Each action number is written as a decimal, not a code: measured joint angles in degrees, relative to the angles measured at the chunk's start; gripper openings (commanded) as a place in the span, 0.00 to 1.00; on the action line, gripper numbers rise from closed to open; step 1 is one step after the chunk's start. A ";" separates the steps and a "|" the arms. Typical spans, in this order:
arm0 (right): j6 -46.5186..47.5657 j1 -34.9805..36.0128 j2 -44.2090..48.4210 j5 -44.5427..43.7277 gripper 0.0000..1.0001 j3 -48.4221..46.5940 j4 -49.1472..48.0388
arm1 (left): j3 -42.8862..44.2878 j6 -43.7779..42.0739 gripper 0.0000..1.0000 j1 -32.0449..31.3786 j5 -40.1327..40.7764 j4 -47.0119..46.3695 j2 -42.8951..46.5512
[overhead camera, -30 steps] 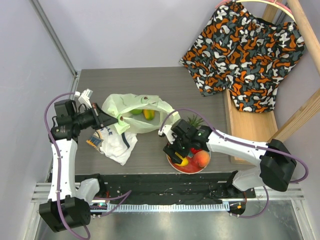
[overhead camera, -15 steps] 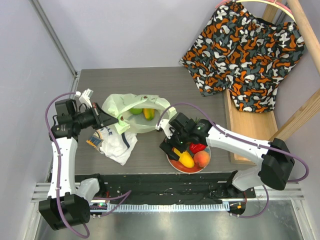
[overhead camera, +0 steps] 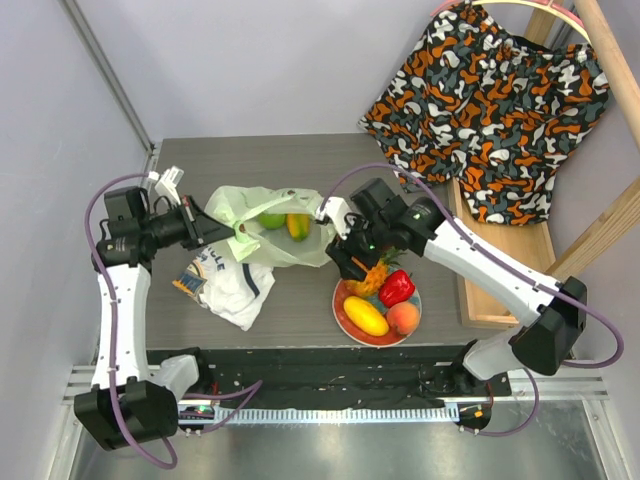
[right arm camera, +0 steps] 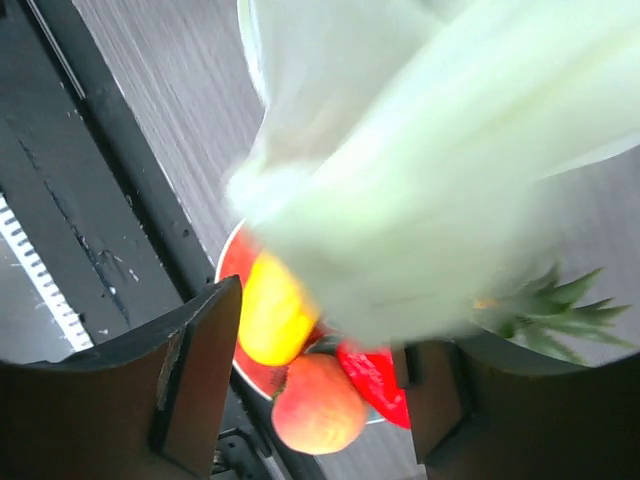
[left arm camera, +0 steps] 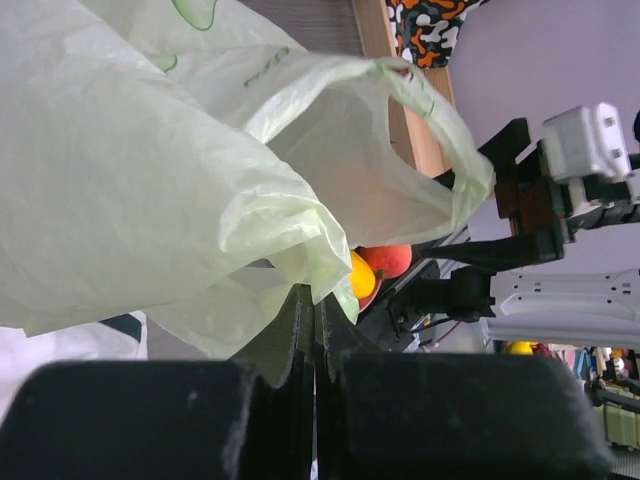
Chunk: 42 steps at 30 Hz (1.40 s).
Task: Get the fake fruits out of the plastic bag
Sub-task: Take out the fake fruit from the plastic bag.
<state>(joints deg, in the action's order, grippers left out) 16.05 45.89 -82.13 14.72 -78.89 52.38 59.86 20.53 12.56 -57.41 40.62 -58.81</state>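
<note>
The pale-green plastic bag (overhead camera: 262, 205) lies open at mid-table, and my left gripper (overhead camera: 236, 232) is shut on its near-left rim (left arm camera: 315, 300). Inside the bag I see a green lime (overhead camera: 272, 220) and an orange-green fruit (overhead camera: 297, 227). My right gripper (overhead camera: 346, 251) hovers open at the bag's right edge, nothing between its fingers (right arm camera: 200, 370); blurred bag film (right arm camera: 430, 180) hangs just beyond them. A red plate (overhead camera: 345, 313) holds a yellow fruit (overhead camera: 366, 316), a peach-coloured fruit (overhead camera: 403, 318), a red one (overhead camera: 397, 287) and the pineapple (overhead camera: 375, 272).
A white printed T-shirt (overhead camera: 232, 287) lies under the bag's near-left side. A wooden rack (overhead camera: 500, 250) with a camouflage-patterned cloth (overhead camera: 490, 100) stands at the right. A black rail (overhead camera: 320, 365) runs along the near table edge.
My right gripper left the yellow fruit on the plate and moved up and toward the back of the table, to the bag's right edge. The left gripper kept its hold and shifted the rim slightly.
</note>
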 measured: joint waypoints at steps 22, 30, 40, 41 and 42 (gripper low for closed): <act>-3.76 2.43 -25.59 -0.74 0.36 -21.75 -10.71 | 1.70 -3.45 0.00 0.02 -4.66 14.32 5.09; -3.74 -4.37 -21.31 -9.42 0.41 -19.19 -8.66 | 0.37 -3.43 0.00 0.02 -5.18 15.26 8.09; -4.72 -0.07 -11.89 3.93 0.36 -31.76 -9.14 | -3.98 -1.07 0.00 0.17 -4.11 12.85 8.68; -4.98 0.55 -12.55 5.14 0.35 -31.47 -9.14 | -3.93 -1.03 0.00 0.22 -4.15 12.81 8.68; -5.60 0.92 -13.86 6.45 0.34 -30.97 -9.14 | -3.87 -1.01 0.00 0.26 -4.17 12.85 8.68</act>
<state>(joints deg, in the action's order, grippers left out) 10.46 46.81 -95.98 21.17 -109.86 43.24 55.99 19.53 12.82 -61.58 53.47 -50.13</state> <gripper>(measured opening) 0.372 0.012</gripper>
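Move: The yellow-green fake fruit in the bag lies about 14 cm ahead of the right hand, 13 cm to its left and 13 cm below; the green fruit is some 5 cm farther left and 2 cm farther out. The pineapple stands about 2 cm ahead, 3 cm to the right and 12 cm down. From the left hand, already pinching the bag's handle, the yellow-green fruit is roughly 9 cm ahead, 13 cm right and 20 cm below. Lift the open right hand up, left and forward from beside the fruit plate to the bag's mouth, dip about 11 cm there, swing forward and right, then rise some 19 cm and draw back left, ending over the bag with the fingers narrowed and tilted out to the left. Keep the left fingers shut on the handle and draw it back about 6 cm. ##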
